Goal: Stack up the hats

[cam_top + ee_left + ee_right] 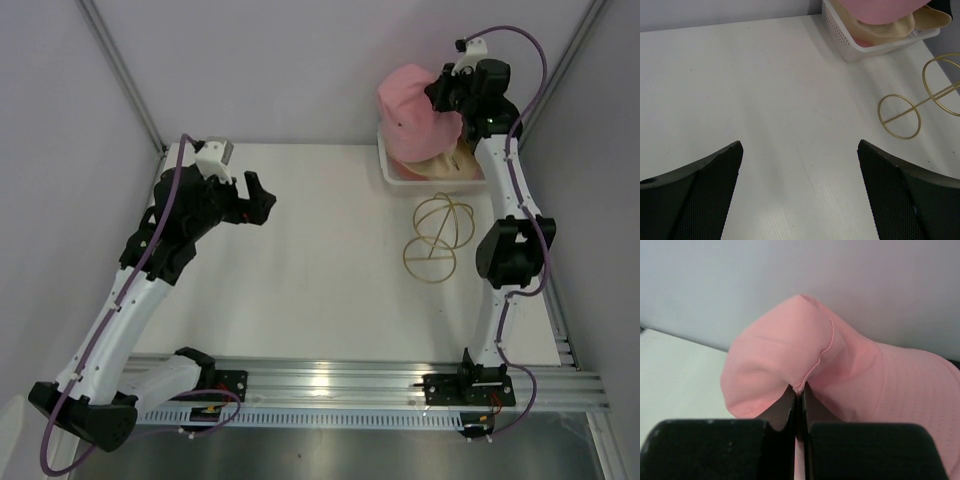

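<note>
My right gripper (447, 92) is shut on a pink hat (415, 118) and holds it up above the white bin (386, 160) at the back right. In the right wrist view the gripper (799, 390) pinches a fold of the pink hat (790, 360). A beige hat (445, 163) lies in the bin under it; it also shows in the left wrist view (890, 30). The black hat is hidden. My left gripper (262, 203) is open and empty above the table's left half, also seen in the left wrist view (800, 150).
A gold wire stand (435, 235) lies on the table in front of the bin, next to the right arm; it shows in the left wrist view (920, 107). The enclosure's walls close in on the left, back and right.
</note>
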You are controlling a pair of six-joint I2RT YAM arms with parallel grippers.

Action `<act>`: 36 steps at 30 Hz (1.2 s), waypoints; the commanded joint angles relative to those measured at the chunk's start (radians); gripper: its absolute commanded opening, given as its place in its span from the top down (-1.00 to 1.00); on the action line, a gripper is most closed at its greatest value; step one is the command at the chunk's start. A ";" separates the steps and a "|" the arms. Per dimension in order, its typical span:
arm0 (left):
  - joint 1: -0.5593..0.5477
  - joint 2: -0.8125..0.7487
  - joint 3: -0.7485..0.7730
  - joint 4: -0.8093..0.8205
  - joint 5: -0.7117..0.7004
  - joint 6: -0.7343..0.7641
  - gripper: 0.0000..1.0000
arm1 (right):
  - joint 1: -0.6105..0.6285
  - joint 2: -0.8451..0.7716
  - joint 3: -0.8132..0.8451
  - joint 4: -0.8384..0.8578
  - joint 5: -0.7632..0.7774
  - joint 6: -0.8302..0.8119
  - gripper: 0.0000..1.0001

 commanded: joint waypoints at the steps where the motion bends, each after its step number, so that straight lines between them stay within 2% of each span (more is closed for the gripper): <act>1: 0.005 -0.023 0.028 -0.009 0.021 -0.008 -0.99 | 0.023 -0.242 -0.028 0.109 -0.005 0.070 1.00; 5: 0.006 -0.021 0.062 -0.046 0.039 -0.015 -0.99 | 0.023 -0.374 -0.108 0.154 -0.015 0.158 1.00; 9: 0.006 -0.052 0.056 -0.037 0.081 -0.021 -0.99 | 0.023 -0.521 -0.185 0.101 0.025 0.207 1.00; 13: 0.005 -0.087 0.056 -0.030 0.092 -0.022 -0.99 | 0.023 -0.783 -0.448 0.117 0.125 0.256 1.00; 14: 0.006 -0.099 0.053 -0.030 0.096 -0.022 -0.99 | 0.023 -0.892 -0.566 0.118 0.154 0.262 1.00; 16: 0.005 -0.109 0.048 -0.024 0.102 -0.024 -0.99 | 0.021 -0.986 -0.661 0.082 0.198 0.284 1.00; 21: 0.005 -0.135 0.041 -0.011 0.119 -0.028 -0.99 | 0.018 -1.230 -0.916 0.013 0.199 0.342 1.00; 27: 0.006 -0.152 0.025 0.012 0.154 -0.042 -0.99 | 0.018 -1.315 -1.086 -0.054 0.156 0.403 1.00; 31: 0.006 -0.144 0.019 0.019 0.176 -0.048 -0.99 | 0.017 -1.387 -1.185 -0.043 0.258 0.336 1.00; 36: 0.006 -0.132 0.010 0.029 0.182 -0.055 -0.99 | 0.006 -1.370 -1.239 -0.032 0.192 0.310 1.00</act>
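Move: The right gripper already grips the pink hat. The wire stand it goes to lies about 28 cm back towards the base and 2 cm to the right, its middle some 19 cm below the fingers. The basket sits about 8 cm right of the hand, level with it and 28 cm down; the beige hat in it is almost straight beneath the hand, some 20 cm down. From the left gripper the stand is about 41 cm right, 4 cm farther out and 19 cm down. Keep the right fingers shut on the pink hat and sweep it back about 33 cm from the basket to the wire stand, arching up some 21 cm, then sinking as much over the stand. Tip the fingers up, then level again, ending rolled left side up and turned clockwise. Draw the open left gripper back and up about 5 cm each. ##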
